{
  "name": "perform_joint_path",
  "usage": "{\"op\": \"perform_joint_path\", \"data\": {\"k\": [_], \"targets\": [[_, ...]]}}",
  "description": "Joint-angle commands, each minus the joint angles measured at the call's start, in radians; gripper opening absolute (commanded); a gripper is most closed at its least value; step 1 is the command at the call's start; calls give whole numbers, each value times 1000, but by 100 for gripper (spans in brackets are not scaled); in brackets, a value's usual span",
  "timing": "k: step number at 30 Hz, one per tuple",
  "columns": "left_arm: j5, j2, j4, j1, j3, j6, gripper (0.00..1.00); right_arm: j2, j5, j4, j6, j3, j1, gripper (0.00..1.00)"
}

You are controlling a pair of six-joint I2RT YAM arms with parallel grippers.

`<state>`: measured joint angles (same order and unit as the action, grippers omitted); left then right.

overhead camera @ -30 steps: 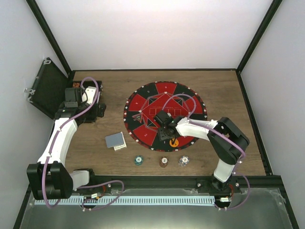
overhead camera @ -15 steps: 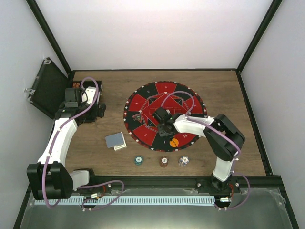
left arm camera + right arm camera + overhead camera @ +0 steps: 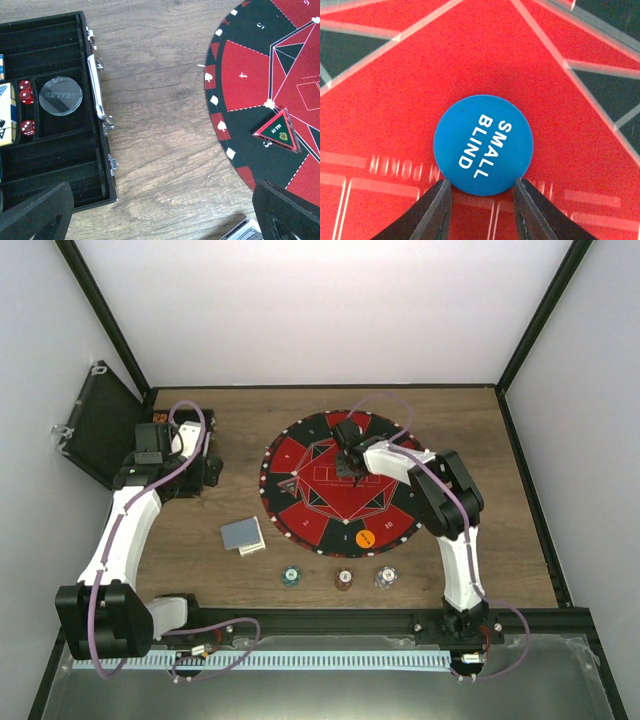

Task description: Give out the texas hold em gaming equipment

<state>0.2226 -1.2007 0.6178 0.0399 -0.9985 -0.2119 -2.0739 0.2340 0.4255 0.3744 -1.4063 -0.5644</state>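
In the right wrist view a blue round button (image 3: pixel 483 144) marked SMALL BLIND sits between the fingertips of my right gripper (image 3: pixel 481 182), which is shut on its lower edge, just over the red field of the mat. From above, that gripper (image 3: pixel 350 462) hangs over the upper middle of the mat (image 3: pixel 300 455). An orange button (image 3: pixel 365 537) lies on the mat's near edge. A stack of grey-blue cards (image 3: pixel 242 535) lies left of the mat. Teal (image 3: pixel 290 577), dark red (image 3: pixel 343 580) and whitish (image 3: pixel 385 578) chips stand in a row in front. My left gripper (image 3: pixel 162 220) is open over bare wood.
The black hinged case (image 3: pixel 55 150) lies open at the left, holding a clear dealer disc (image 3: pixel 60 96) and red dice (image 3: pixel 25 92). A triangular all-in marker (image 3: pixel 278 131) lies on the mat's left side. The case lid (image 3: pixel 95 425) leans against the left wall.
My right gripper has travelled from the mat's near edge, beside the orange button, to its upper middle, while its jaws narrowed. The left arm has not moved.
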Motion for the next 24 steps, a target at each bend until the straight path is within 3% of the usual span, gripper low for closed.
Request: {"op": "perform_joint_path", "data": {"k": [1, 10, 15, 20, 24], "targets": [[3, -2, 22, 6, -31, -1, 100, -137, 42, -2, -59, -146, 65, 36], [-1, -32, 33, 6, -43, -13, 100, -339, 32, 73, -102, -459, 114, 36], [9, -44, 28, 6, -41, -7, 100, -384, 1, 102, -113, -539, 118, 38], [21, -50, 30, 7, -45, -1, 100, -319, -18, 123, -112, -504, 115, 57], [24, -41, 35, 6, -45, -3, 100, -163, -21, 124, -105, -375, 91, 75]]}}
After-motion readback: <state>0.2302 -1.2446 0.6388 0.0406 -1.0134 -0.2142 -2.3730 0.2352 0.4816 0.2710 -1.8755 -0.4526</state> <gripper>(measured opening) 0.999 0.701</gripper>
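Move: The small blind disc lies flat on the mat about 2 cm ahead of the right hand and 1 cm below, its near edge already between the half-closed fingertips. It is bound for the far red seat field, some 16 cm straight ahead. The orange big blind disc lies roughly 22 cm back and 5 cm right, the all-in triangle 18 cm left and 5 cm back. From the left hand, the small blind is about 38 cm right, 8 cm ahead and 18 cm below. Straight forward, low over the mat, the right hand slides the small blind with its fingertips at the disc's near edge, from the card boxes towards the far red seat field. It goes about 12 cm, slowing towards the end, while the wrist tips up some 5 degrees. Then the fingers spread, letting go of the disc, and the hand backs off about 1 cm. ##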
